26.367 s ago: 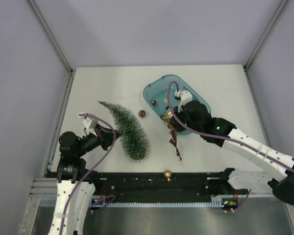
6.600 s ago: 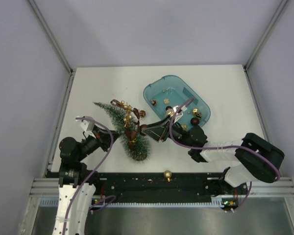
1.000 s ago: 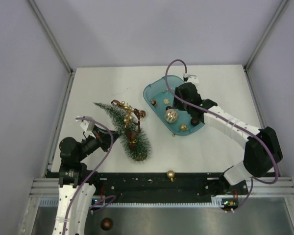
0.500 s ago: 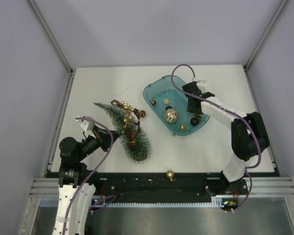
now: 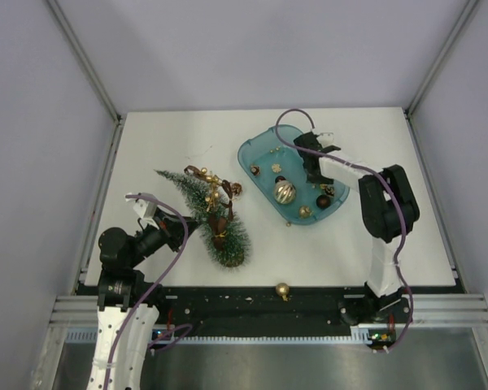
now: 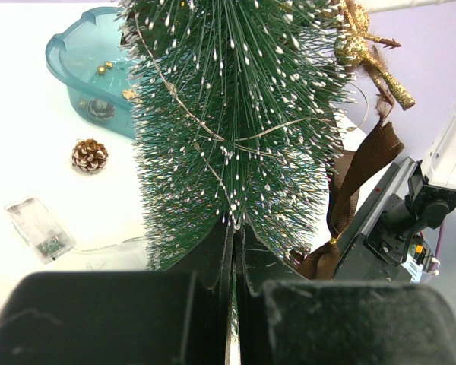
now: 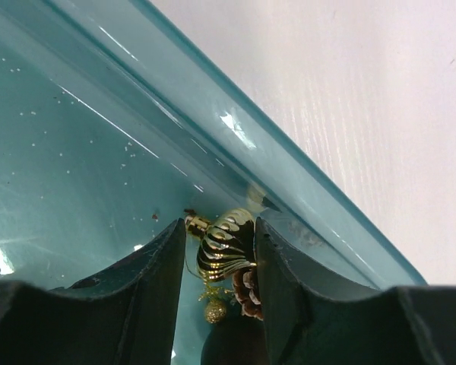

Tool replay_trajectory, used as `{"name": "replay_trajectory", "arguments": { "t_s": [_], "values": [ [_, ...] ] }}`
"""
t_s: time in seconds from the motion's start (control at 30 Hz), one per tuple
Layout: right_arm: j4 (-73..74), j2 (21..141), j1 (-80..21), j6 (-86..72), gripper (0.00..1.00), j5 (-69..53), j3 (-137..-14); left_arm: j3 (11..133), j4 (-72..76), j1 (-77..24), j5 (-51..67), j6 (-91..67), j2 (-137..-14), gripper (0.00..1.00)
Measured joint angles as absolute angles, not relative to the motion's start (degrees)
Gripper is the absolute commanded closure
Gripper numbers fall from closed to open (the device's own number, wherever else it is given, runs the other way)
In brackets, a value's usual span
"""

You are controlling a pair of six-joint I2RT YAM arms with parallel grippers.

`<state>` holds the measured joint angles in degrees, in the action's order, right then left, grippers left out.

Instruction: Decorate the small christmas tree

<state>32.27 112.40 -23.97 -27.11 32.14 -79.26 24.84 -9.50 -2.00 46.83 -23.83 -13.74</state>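
Observation:
The small christmas tree point(image 5: 205, 207) lies tilted on the white table, tip to the far left, with a brown ribbon and gold sprig point(image 5: 215, 193) on it. My left gripper point(image 5: 177, 231) is shut on its bristles; in the left wrist view the tree point(image 6: 235, 114) fills the frame above the closed left gripper point(image 6: 234, 245). My right gripper point(image 5: 313, 166) reaches into the teal tray point(image 5: 260, 153). In the right wrist view a gold ribbed ornament point(image 7: 226, 243) sits between the fingers of the right gripper point(image 7: 220, 223), which are closing on it against the tray wall point(image 7: 213, 129).
The tray also holds a large pale gold ball point(image 5: 284, 192), a small gold ball point(image 5: 305, 211) and a dark ball point(image 5: 323, 201). A pine cone point(image 5: 236, 188) lies beside the tree. Another gold ball point(image 5: 283, 288) rests at the near table edge. A clear battery box point(image 6: 39, 226) lies behind the tree.
My right arm has folded back while its gripper went down into the tray's far right part and is closing on the gold ribbed ornament. The left arm and the tree have not moved.

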Motion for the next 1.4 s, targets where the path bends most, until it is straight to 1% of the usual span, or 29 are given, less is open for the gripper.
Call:
{"name": "replay_trajectory", "arguments": {
  "t_s": [0.07, 0.1, 0.13, 0.2, 0.23, 0.27, 0.37, 0.53, 0.8, 0.9, 1.1, 1.23, 1.4],
  "values": [
    [32.23, 113.60, -23.70, -26.92, 0.60, 32.25, -80.07, 24.82, -9.50, -2.00, 46.81, -23.83, -13.74, 1.00],
    [32.34, 113.99, -23.66, -26.72, 0.63, 32.25, -80.38, 24.84, -9.50, -2.00, 46.81, -23.83, -13.74, 1.00],
    [32.25, 114.15, -23.59, -26.59, 0.68, 32.21, -80.42, 24.82, -9.47, -2.00, 46.81, -23.83, -13.76, 1.00],
    [32.38, 114.21, -23.57, -26.46, 0.82, 32.21, -80.42, 24.82, -9.50, -2.00, 46.81, -23.83, -13.74, 1.00],
    [32.45, 114.21, -23.55, -26.59, 0.88, 32.27, -80.60, 24.82, -9.50, -2.00, 46.83, -23.83, -13.74, 1.00],
    [32.29, 114.21, -23.53, -26.41, 0.90, 32.03, -80.82, 24.82, -9.47, -2.00, 46.81, -23.83, -13.74, 1.00],
    [31.79, 113.75, -23.44, -26.35, 0.91, 31.22, -81.19, 24.82, -9.50, -2.00, 46.81, -23.83, -13.74, 1.00],
    [30.76, 110.78, -23.44, -26.61, 0.91, 24.88, -80.58, 24.82, -9.50, -2.00, 46.76, -23.83, -13.74, 1.00],
    [28.05, 97.71, -23.88, -26.61, 0.89, 17.08, -75.24, 24.82, -9.50, -2.00, 46.59, -23.83, -13.61, 1.00],
    [27.14, 94.52, -24.03, -26.72, 0.88, 14.92, -74.22, 24.77, -9.50, -2.00, 46.59, -23.83, -13.61, 1.00],
    [25.32, 93.47, -24.82, -27.66, 0.88, 10.04, -73.78, 24.69, -9.47, -2.00, 46.59, -23.86, -13.43, 1.00],
    [24.73, 89.80, -27.59, -28.12, 0.88, 7.09, -70.87, 24.69, -9.50, -2.00, 46.59, -23.86, -13.26, 1.00],
    [21.80, 77.34, -34.22, -30.15, 0.87, 1.80, -64.25, 24.69, -9.50, -2.00, 46.57, -23.86, -13.21, 1.00]
  ]
}}
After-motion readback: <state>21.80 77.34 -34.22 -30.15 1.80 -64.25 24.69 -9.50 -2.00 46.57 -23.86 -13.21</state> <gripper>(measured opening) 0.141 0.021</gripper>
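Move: The gold striped ornament lies almost between the right hand's open fingers, about 1 cm ahead, level sideways and 1 cm lower, by the bin's far-right wall. A small pine cone touches it, some 2 cm nearer the base; the dark ball sits about 5 cm back and 2 cm left of it, and the big striped ball roughly 14 cm left and 2 cm back. From the left hand the ornament is about 26 cm ahead, 37 cm right and 21 cm below. The right fingers pinch the gold striped ornament after easing about 1 cm forward and down, then keep it gripped as the hand lifts and swings left, later also drawing back, over the bin towards the tree. It ends some 15 cm higher and 14 cm further left, its left side rolled up and the wrist turned counter-clockwise, nearly 50 degrees in all. ##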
